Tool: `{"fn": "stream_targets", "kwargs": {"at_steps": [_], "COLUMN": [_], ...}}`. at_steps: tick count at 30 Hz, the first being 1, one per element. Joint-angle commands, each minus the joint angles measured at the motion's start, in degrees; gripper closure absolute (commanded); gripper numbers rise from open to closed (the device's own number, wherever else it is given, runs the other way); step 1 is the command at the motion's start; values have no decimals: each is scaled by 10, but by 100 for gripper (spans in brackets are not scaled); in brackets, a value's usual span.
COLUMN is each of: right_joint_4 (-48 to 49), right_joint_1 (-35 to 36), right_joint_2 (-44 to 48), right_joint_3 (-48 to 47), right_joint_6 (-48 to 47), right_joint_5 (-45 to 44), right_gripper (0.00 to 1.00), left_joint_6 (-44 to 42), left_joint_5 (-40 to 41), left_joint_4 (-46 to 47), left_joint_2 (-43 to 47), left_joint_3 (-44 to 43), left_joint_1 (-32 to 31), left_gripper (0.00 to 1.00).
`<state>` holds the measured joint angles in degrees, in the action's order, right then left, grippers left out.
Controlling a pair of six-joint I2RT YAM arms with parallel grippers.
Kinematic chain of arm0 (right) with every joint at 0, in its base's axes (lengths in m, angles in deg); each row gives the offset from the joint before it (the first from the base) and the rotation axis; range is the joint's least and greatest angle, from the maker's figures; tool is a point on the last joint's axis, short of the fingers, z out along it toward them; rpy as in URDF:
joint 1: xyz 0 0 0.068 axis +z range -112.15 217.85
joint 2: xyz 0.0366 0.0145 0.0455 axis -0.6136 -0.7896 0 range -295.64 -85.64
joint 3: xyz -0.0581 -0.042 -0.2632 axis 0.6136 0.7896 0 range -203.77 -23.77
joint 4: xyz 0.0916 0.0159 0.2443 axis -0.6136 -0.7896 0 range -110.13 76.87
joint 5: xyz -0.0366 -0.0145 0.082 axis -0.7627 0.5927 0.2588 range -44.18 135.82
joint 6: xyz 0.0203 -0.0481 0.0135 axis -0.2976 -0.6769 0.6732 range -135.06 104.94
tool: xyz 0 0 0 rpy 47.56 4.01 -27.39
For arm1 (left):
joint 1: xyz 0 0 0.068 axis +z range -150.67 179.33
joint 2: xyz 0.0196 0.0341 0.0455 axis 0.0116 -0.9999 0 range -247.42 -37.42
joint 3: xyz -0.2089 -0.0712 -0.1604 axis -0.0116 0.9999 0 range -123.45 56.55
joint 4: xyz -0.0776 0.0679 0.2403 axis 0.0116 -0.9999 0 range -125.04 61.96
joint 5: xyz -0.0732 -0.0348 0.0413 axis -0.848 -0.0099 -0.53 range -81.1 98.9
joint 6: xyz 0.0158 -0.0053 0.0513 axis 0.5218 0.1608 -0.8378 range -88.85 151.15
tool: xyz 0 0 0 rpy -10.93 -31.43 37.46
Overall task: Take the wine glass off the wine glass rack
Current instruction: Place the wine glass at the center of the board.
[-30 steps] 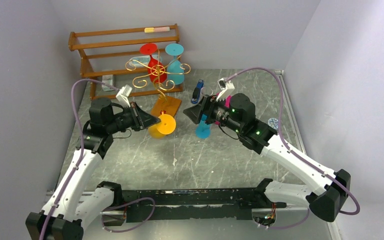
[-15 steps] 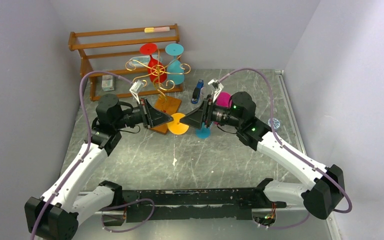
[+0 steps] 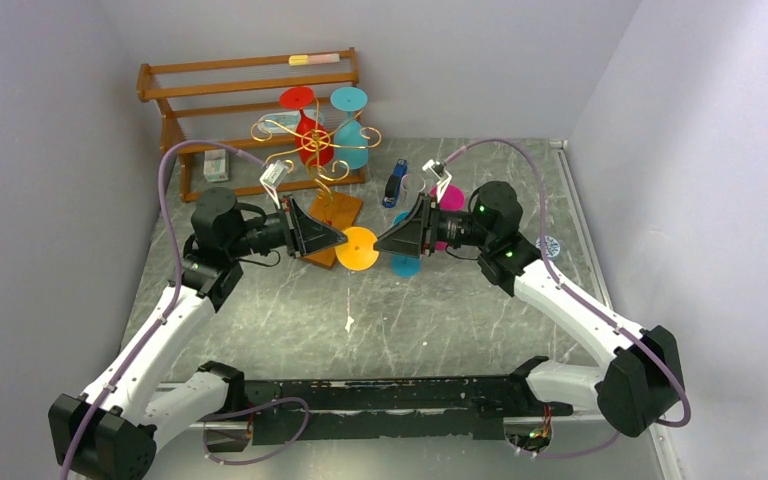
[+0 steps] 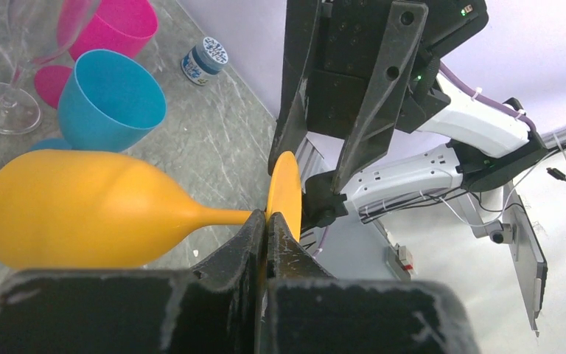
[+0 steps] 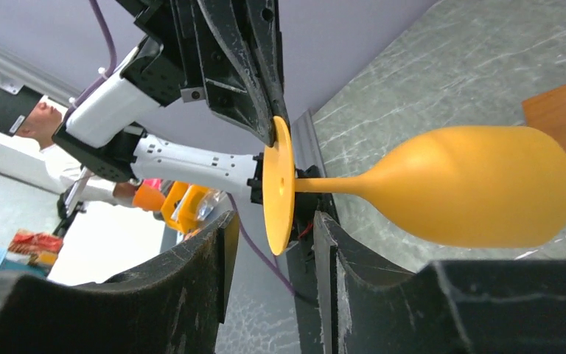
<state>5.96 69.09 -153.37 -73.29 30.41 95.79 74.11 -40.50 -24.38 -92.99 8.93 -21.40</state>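
Note:
The yellow wine glass [image 4: 81,210] is upside down in the air, and my left gripper [image 4: 267,225] is shut on the rim of its round foot [image 3: 357,248]. It hangs just right of the wine glass rack [image 3: 312,150], a gold wire stand on an orange-brown base [image 3: 332,215]. My right gripper [image 5: 274,221] faces the left one. It is open, one jaw on each side of the foot's [image 5: 278,184] opposite rim, with gaps showing on both sides. A red glass [image 3: 305,130] and a teal glass [image 3: 350,135] hang on the rack.
A brown slatted shelf [image 3: 250,80] stands at the back wall behind the rack. Under the right arm are a teal glass [image 4: 110,99], a pink glass [image 4: 114,26], a clear glass [image 4: 4,103] and a blue object [image 3: 394,185]. A small jar [image 4: 203,60] sits further right.
My left arm has carried the yellow glass rightward, away from the rack. My right gripper has moved a little toward the front to meet the glass's foot, and its jaws have narrowed around it.

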Motion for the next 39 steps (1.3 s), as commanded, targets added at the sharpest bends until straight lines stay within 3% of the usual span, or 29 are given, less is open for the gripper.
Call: {"fn": "stream_targets", "kwargs": {"at_steps": [1,5,11,14,16,24,25,29,32,34,39], "right_joint_4": [7,-13,53,53,39,29,30,18,19,23,46], "right_joint_1": [7,26,29,29,28,29,29,29,29,29,29], "right_joint_2": [-19,-33,-39,-30,-22,-30,-29,-13,3,9,-2], "right_joint_3": [-21,-34,-21,-17,-17,-24,-23,-20,-14,-11,-10], "right_joint_6": [6,-11,32,32,22,24,25,10,-1,-3,11], "right_joint_5": [52,48,37,12,-6,21,18,-15,-48,-55,-40], "right_gripper": [54,59,72,57,56,99,100,100,100,100,100], "left_joint_6": [9,24,16,1,-8,2,2,-14,-61,-77,-50], "left_joint_5": [-16,-24,-38,-37,-34,-36,-39,-54,-69,-72,-38], "left_joint_4": [50,76,65,40,30,43,44,24,-25,-56,-10], "left_joint_2": [1,0,-1,-1,-1,-3,-5,-7,-2,2,10], "left_joint_3": [-11,-6,-9,-16,-20,-16,-16,-20,-27,-24,3], "left_joint_1": [-5,-6,-9,-9,-10,-12,-12,-14,-18,-26,-89], "left_gripper": [95,95,95,95,95,95,93,51,32,30,35]}}
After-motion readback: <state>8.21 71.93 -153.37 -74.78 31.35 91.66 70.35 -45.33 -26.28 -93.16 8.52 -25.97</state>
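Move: The left hand still pinches the yellow wine glass, upside down, by its foot; the foot's middle is about 3 cm to its right and 1 cm back, level. From the open right hand the foot's middle lies some 4 cm left and 1 cm back, level. From the right hand, the standing blue glass is roughly 10 cm ahead, 6 cm right and 22 cm down, and the rack's wooden base some 19 cm ahead, 11 cm left and 30 cm down. The right fingers close on the near rim of the wine glass's foot after easing about 2 cm left and slightly back onto it, while the left hand keeps its pinch on the opposite rim. Then the left fingers open wide and let go, that hand drawing back about 3 cm and a little right, turning some 10 degrees clockwise, as the right lifts about 1.5 cm. ##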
